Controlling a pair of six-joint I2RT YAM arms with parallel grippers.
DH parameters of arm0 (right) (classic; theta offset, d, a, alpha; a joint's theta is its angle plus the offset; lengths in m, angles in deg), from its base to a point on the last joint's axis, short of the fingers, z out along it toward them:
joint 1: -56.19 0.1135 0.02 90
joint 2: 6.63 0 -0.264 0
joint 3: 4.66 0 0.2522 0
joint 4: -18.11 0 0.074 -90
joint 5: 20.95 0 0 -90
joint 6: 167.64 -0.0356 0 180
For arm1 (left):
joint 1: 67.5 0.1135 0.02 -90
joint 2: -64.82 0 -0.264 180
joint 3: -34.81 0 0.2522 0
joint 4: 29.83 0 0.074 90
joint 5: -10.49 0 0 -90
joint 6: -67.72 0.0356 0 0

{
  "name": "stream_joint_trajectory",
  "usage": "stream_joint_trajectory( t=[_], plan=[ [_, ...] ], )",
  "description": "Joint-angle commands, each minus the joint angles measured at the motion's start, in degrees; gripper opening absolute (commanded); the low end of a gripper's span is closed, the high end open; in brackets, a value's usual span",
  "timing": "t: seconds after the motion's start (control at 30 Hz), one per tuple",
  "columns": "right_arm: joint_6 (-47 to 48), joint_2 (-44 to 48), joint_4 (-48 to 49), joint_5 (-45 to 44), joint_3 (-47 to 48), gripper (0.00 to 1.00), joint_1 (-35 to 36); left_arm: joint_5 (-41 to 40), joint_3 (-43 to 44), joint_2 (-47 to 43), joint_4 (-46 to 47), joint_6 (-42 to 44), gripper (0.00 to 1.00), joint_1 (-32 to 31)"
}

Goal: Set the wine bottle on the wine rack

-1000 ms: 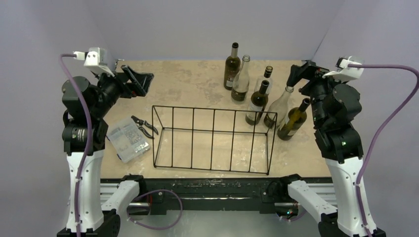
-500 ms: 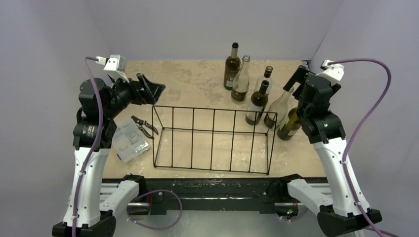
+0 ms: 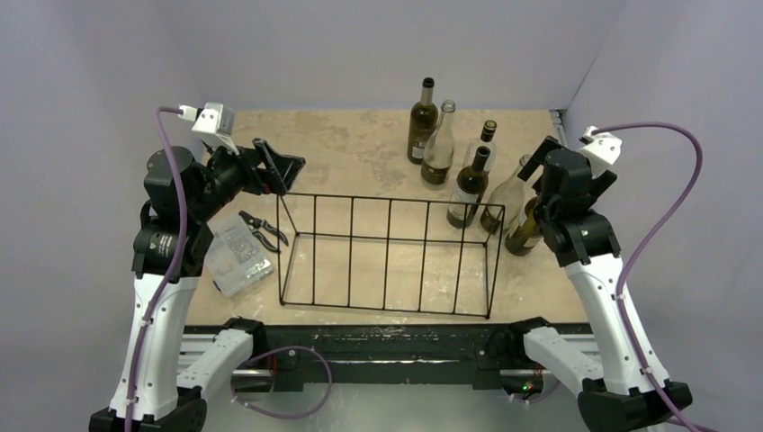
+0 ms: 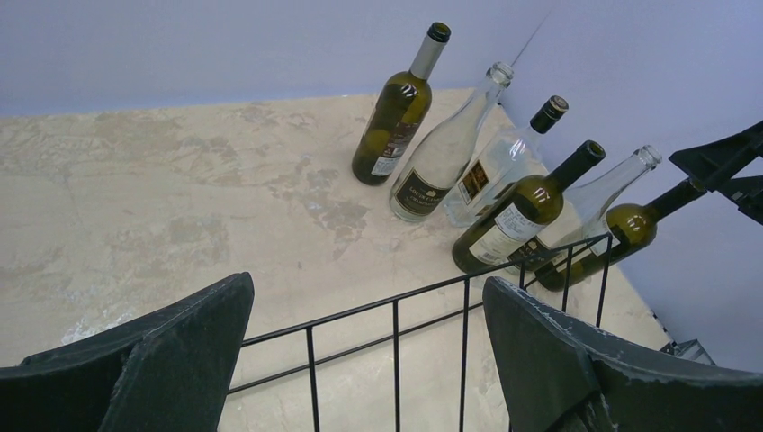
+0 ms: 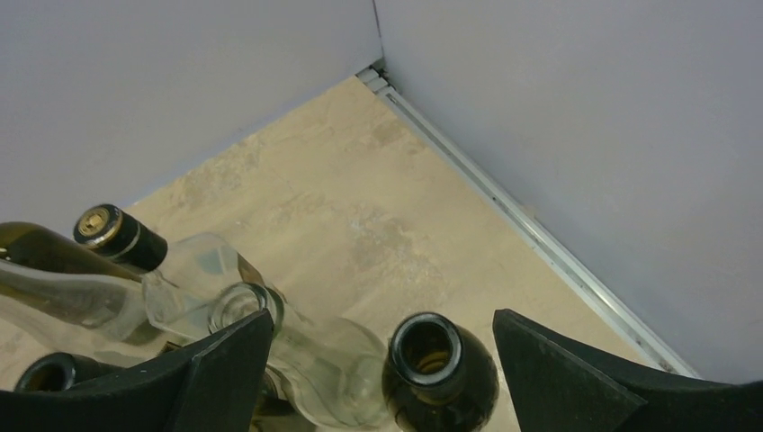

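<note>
The wine rack is a long black wire frame in the middle of the table, and its top rail shows in the left wrist view. Several wine bottles stand behind its right end. The rightmost is a dark green bottle. My right gripper is open and hovers over that bottle's neck. In the right wrist view the bottle's open mouth lies between my spread fingers, untouched. My left gripper is open and empty above the rack's back left corner.
A clear glass bottle stands close to the left of the dark green one. Other bottles stand further back. A clear organiser box and pliers lie left of the rack. The side wall is near on the right.
My right arm has swung down, bringing its open gripper over the rightmost dark green bottle. My left arm has moved right towards the rack's back left corner.
</note>
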Motion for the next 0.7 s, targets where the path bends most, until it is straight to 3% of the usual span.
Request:
stream_joint_trajectory(
  t=[0.0, 0.67],
  plan=[
    [-1.26, 4.15, 0.28, -2.64, -3.40, 0.95, -0.56, -1.21, -0.48, -0.82, 1.88, 1.25, 1.00, -0.62],
    [1.37, 5.46, 10.91, -1.08, -17.09, 0.74, -2.36, -2.02, -0.45, -0.43, 1.30, 1.92, 1.00, -2.29]
  ],
)
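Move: The green wine bottle nearest the right hand stands almost under it, about 2 cm to the right, its mouth near finger height and its middle some 15 cm below. From the bottle, the clear bottle stands 7 cm left and 5 cm farther out, the dark labelled bottle about 16 cm left and 7 cm out. The rack's middle lies roughly 31 cm left of the hand, 5 cm back and 23 cm down. From the left hand, the green bottle is about 50 cm right, 5 cm ahead and 24 cm below. No touch can be made out yet: the right hand sinks about 7.5 cm over the green bottle so that its fingers come down on either side of the neck. Early in the descent it shifts a couple of centimetres back and to the right, then tips about 5 degrees downward while the fingers begin to close, still well short of a grip. ##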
